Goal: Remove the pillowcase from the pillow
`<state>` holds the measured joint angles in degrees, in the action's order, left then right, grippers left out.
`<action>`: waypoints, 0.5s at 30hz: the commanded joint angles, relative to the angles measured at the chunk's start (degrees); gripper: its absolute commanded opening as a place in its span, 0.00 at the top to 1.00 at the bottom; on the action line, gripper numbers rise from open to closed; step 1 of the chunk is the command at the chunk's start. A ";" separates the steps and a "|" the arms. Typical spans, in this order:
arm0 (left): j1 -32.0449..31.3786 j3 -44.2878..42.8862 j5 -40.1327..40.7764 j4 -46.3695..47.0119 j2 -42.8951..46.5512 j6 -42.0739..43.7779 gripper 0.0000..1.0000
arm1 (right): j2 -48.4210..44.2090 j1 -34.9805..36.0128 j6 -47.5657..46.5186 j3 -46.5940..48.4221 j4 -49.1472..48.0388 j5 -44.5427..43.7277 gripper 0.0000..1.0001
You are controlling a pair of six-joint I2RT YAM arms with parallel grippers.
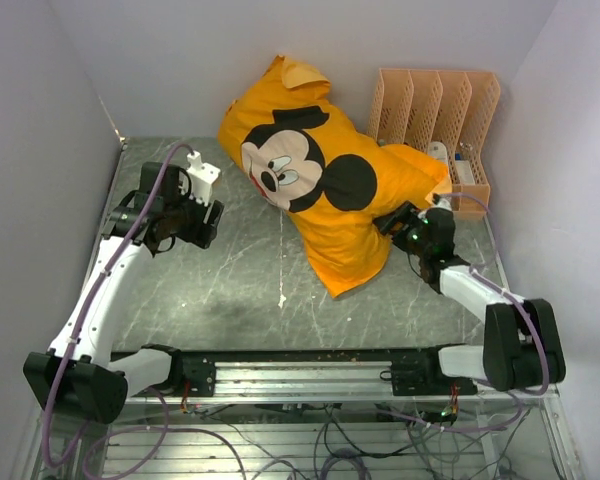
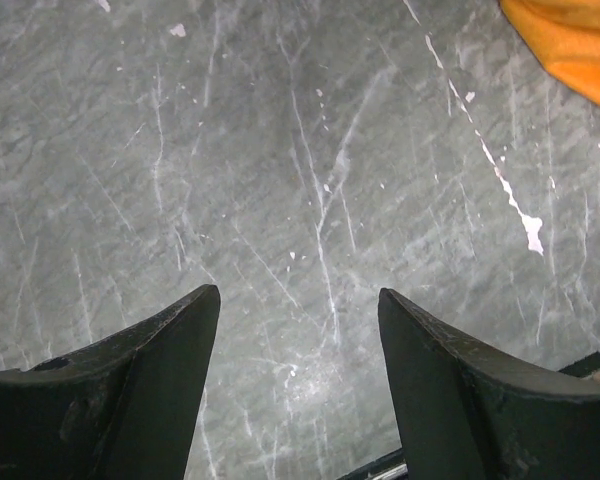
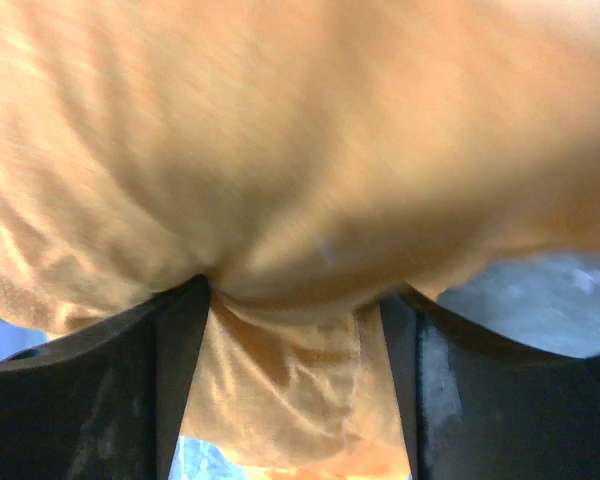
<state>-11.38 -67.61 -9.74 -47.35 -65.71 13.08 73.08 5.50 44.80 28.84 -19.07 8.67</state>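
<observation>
The orange-yellow pillowcase (image 1: 320, 190) with the Mickey Mouse face lies plump and slanted across the back middle of the table. The pillow is hidden inside it. My right gripper (image 1: 392, 222) is at the pillowcase's lower right edge. In the right wrist view the orange cloth (image 3: 300, 150) fills the gap between the jaws (image 3: 295, 300) and bunches against both fingers. My left gripper (image 1: 208, 222) hovers over bare table left of the pillowcase. Its jaws (image 2: 300, 300) stand open with nothing between them, and only an orange corner (image 2: 575, 45) shows at the top right.
A peach file organizer (image 1: 435, 110) stands at the back right, against the pillowcase's right end, with small white items in its slots. Pale walls close in the table on three sides. The arms' metal rail (image 1: 300, 365) runs along the near edge.
</observation>
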 commanded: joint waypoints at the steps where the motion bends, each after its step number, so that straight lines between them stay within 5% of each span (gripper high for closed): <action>1: 0.30 -2.66 -2.08 -4.28 -0.52 1.59 0.24 | 4.16 9.51 -5.56 8.26 -7.14 -2.22 0.38; 6: 0.39 -1.61 -2.02 -2.67 2.49 1.52 0.24 | 8.54 19.20 -7.93 18.48 -5.63 -1.04 0.96; 15: 0.39 0.14 -1.53 -1.91 6.89 5.36 0.23 | 17.49 40.37 -12.70 44.47 2.46 -5.66 1.00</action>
<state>-11.33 -68.18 -10.41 -49.19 -60.55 16.32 86.39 39.18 35.18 62.57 -16.12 4.47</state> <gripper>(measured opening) 0.764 0.036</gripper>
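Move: The pillowcase's right-hand fold lies practically at the right hand, between its part-open fingers, perhaps 1 cm ahead and 1 cm below. From that hand, the mouse's black ear is about 8 cm to the left and 9 cm ahead, the pillowcase's near corner roughly 12 cm left and 17 cm back, and the orange rack some 20 cm ahead and 15 cm right. From the left hand, the fold is about 40 cm right, 6 cm ahead and 11 cm lower. The pillowcase fold is pinched as the right fingers shut, the hand already sweeping left and up towards the left hand, dragging the cloth along: roughly 25 cm left and 16 cm up, speeding up. It turns counter-clockwise some 30 degrees and tips up about 20. The empty left hand stays open and rises a couple of centimetres. ##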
